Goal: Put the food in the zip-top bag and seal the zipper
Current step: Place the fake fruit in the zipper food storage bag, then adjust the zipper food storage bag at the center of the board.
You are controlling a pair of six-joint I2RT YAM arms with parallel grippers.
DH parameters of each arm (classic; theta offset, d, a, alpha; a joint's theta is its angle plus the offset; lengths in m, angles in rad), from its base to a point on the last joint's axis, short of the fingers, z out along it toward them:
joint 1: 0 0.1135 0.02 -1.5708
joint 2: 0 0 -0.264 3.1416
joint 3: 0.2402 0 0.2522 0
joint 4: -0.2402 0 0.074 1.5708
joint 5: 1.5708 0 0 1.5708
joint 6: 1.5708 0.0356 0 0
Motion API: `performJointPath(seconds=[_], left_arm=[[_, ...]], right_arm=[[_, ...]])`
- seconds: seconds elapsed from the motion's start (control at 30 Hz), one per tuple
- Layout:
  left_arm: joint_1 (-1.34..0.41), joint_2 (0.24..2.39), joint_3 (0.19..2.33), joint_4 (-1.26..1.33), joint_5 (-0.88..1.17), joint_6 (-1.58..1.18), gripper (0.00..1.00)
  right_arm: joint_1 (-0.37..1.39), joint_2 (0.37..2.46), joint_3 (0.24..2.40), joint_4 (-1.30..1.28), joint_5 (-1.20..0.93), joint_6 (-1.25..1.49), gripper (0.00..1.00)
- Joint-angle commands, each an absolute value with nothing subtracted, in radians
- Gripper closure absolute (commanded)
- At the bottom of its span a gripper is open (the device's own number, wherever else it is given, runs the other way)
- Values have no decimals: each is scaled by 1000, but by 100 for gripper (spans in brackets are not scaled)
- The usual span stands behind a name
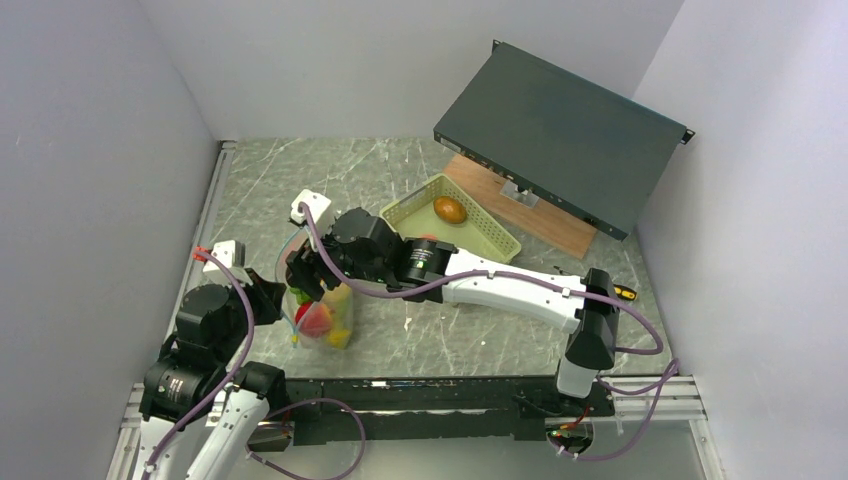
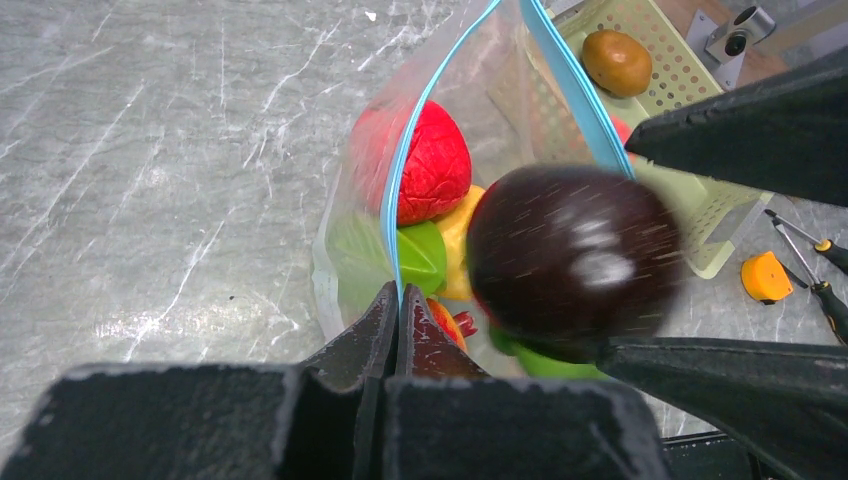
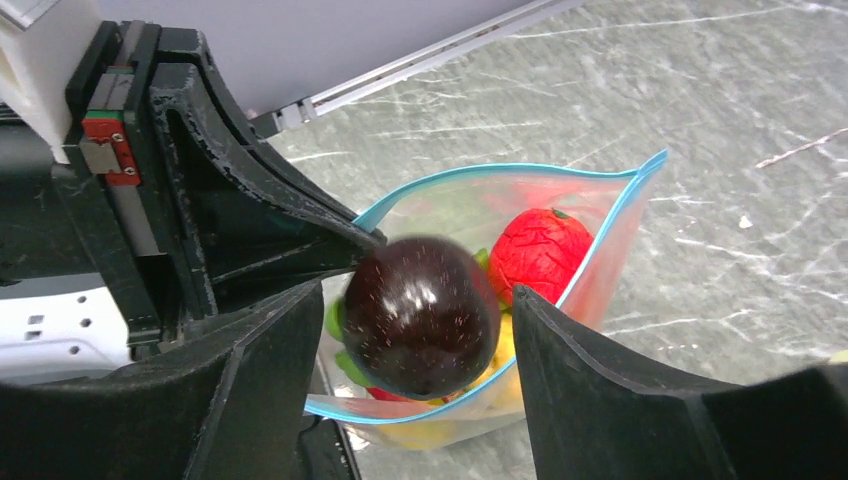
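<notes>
The zip-top bag [image 1: 325, 315] stands open, its teal zipper [image 2: 400, 180] spread into a loop [image 3: 520, 172]. My left gripper [image 2: 400, 295] is shut on the bag's near rim. Directly above the mouth my right gripper [image 3: 420, 290] is open. A dark, glossy round food [image 3: 425, 315] sits blurred between its fingers [image 2: 760, 130], with a gap on one side. Inside the bag lie a red food [image 3: 540, 250], a green one [image 2: 420, 255] and a yellow one [image 2: 455, 235]. A brown food [image 1: 449, 210] rests in the basket.
The pale green slatted basket [image 1: 490, 240] stands behind the bag. A dark flat box [image 1: 560, 135] leans over a wooden board [image 1: 540, 215] at the back right. Screwdrivers [image 2: 815, 270] and a flat orange piece [image 2: 765, 277] lie to the right.
</notes>
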State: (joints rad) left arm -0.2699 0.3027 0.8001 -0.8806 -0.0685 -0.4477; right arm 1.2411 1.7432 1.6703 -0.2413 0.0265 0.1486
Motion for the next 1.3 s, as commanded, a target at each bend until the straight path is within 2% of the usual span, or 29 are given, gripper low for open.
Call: performJointPath(seconds=[0.0,0.27,0.47,0.63,0.83,0.93,1.03,1.27], left_arm=[[-273,292,801,-841,-70,-446,100],[-273,298,801,-840,-68,-445,100],[-273,299,802,-846,-76,-452,100],[-273,306,833,-903,-140,-512,100],[-273,314,815,-945,-123,-722,100],[-273,320,799,-957,-105,-806,100],[-273,325,795,-952,-65,-847,100],[-273,320,784,-920,3,-938,100]], right_arm=[[1259,1726,1703,-239,101,118,26],[1274,1707,1693,-253,108,116,22],[1281,1590,1563,-175,77,162,23],[1326,1454,1327,-15,115,191,22],[1448,1339,976,346,247,114,21],[1518,1368,887,521,301,30,20],[1576,1436,893,591,362,-61,15],[1682,1583,878,876,494,-182,13]])
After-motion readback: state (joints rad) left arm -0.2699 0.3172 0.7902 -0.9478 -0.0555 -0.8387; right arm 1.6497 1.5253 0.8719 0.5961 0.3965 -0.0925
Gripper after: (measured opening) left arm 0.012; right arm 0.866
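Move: The dark fruit has just come loose off the right hand's open fingertips, about 3 cm below them and 1 cm to the left, level fore and aft. The bag's yellow slider lies some 12 cm back, 4 cm left and 8 cm lower, and the fruit heap in the bag about 2 cm back, straight below by 15 cm. From the left hand, shut on the bag's rim, the dark fruit is some 3 cm ahead, 5 cm right and 2 cm higher. Opening wider, the right hand sweeps 14 cm back and down towards the slider; the left keeps its pinch. ##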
